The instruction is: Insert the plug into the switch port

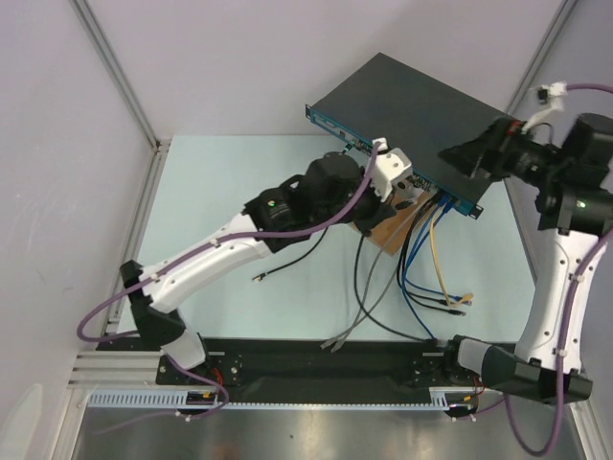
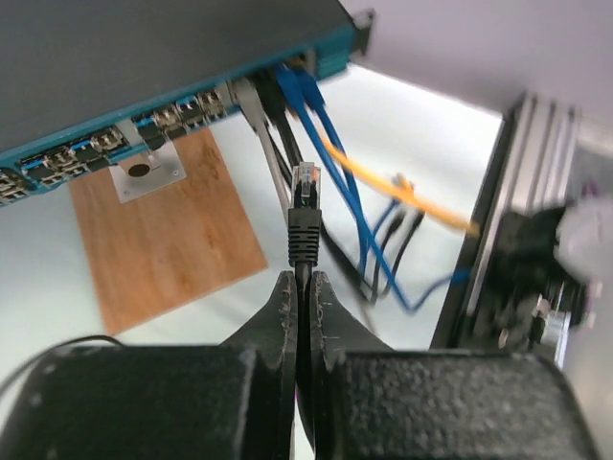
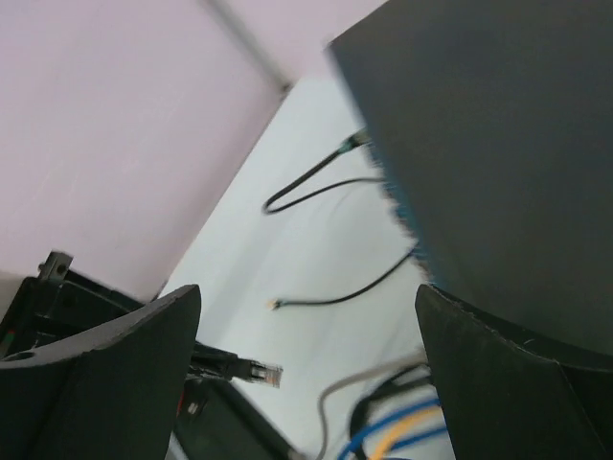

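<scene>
The switch [image 1: 412, 110] is a flat black box lying at an angle at the back, its blue port face [image 1: 369, 144] turned toward the arms. My left gripper [image 1: 391, 177] is just in front of that face. In the left wrist view it [image 2: 303, 280] is shut on the black cable right behind the plug [image 2: 305, 187]. The plug's clear tip points up at the row of sockets [image 2: 163, 120] and stops a short way below them. My right gripper [image 1: 469, 158] hangs wide open over the switch's right end. Nothing lies between its fingers [image 3: 105, 374]. The switch top [image 3: 498, 144] fills that view's right side, and the plug [image 3: 261, 371] shows low down.
A brown wooden board [image 1: 388, 230] lies under the switch's front edge. Blue [image 2: 330, 158], yellow [image 2: 402, 196], grey and black cables hang from the right-hand ports and spread over the table [image 1: 436, 278]. A loose black cable [image 1: 287, 266] lies near the left arm. Walls stand close on both sides.
</scene>
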Motion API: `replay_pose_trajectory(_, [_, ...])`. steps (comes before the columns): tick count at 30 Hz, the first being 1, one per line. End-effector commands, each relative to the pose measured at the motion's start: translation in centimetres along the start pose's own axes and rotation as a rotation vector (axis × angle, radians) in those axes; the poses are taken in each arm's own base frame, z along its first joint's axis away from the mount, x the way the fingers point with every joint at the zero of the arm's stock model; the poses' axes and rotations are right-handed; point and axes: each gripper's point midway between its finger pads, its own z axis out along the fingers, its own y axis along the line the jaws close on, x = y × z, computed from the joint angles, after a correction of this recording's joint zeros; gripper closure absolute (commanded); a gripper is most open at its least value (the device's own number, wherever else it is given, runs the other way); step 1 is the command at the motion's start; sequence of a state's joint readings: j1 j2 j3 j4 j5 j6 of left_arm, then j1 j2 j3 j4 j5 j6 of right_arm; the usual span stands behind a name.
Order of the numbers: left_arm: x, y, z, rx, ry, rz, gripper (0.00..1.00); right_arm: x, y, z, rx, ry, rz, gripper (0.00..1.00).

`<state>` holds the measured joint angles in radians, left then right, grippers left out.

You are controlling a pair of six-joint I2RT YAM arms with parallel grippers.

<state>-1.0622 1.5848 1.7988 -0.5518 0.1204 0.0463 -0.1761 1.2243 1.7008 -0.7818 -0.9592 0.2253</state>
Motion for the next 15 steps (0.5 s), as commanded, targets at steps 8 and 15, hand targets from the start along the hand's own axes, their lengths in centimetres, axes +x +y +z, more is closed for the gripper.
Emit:
replay_pose_trajectory(8, [-2.3,0.3,4.9,-0.319,-0.036,-0.239,1.00,-0.6,-8.6,-8.0,0.278,-0.182,0.266,0.00])
replay_pose_trajectory(15, [-2.6,0.2,6.7,-0.375,-0.062,-0.318,1.00,2.1,-12.1,-8.5,0.308,-0.185,0.387,0.00])
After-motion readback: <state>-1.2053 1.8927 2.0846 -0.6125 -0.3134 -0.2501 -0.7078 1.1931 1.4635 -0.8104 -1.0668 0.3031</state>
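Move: From my left hand, which already pinches the black cable with its plug sticking out past the fingers, the switch port group lies about 12 cm to the right, 8 cm ahead and 6 cm lower. The grey plug sits at its left end, some 10 cm right and 9 cm ahead of my hand; the blue plugs are about 13 cm right and 7 cm ahead. From my right hand, the port group is roughly 13 cm below and 3 cm left. I swing my left hand about 6.5 cm right towards the switch's cabled ports, sinking 3 cm or so and edging forward, while turning it some 20 degrees counter-clockwise so the pinched plug comes round to face the front panel. My right hand, empty and wide open, clears off to the right by about 14 cm, then sinks too as it turns clockwise. ##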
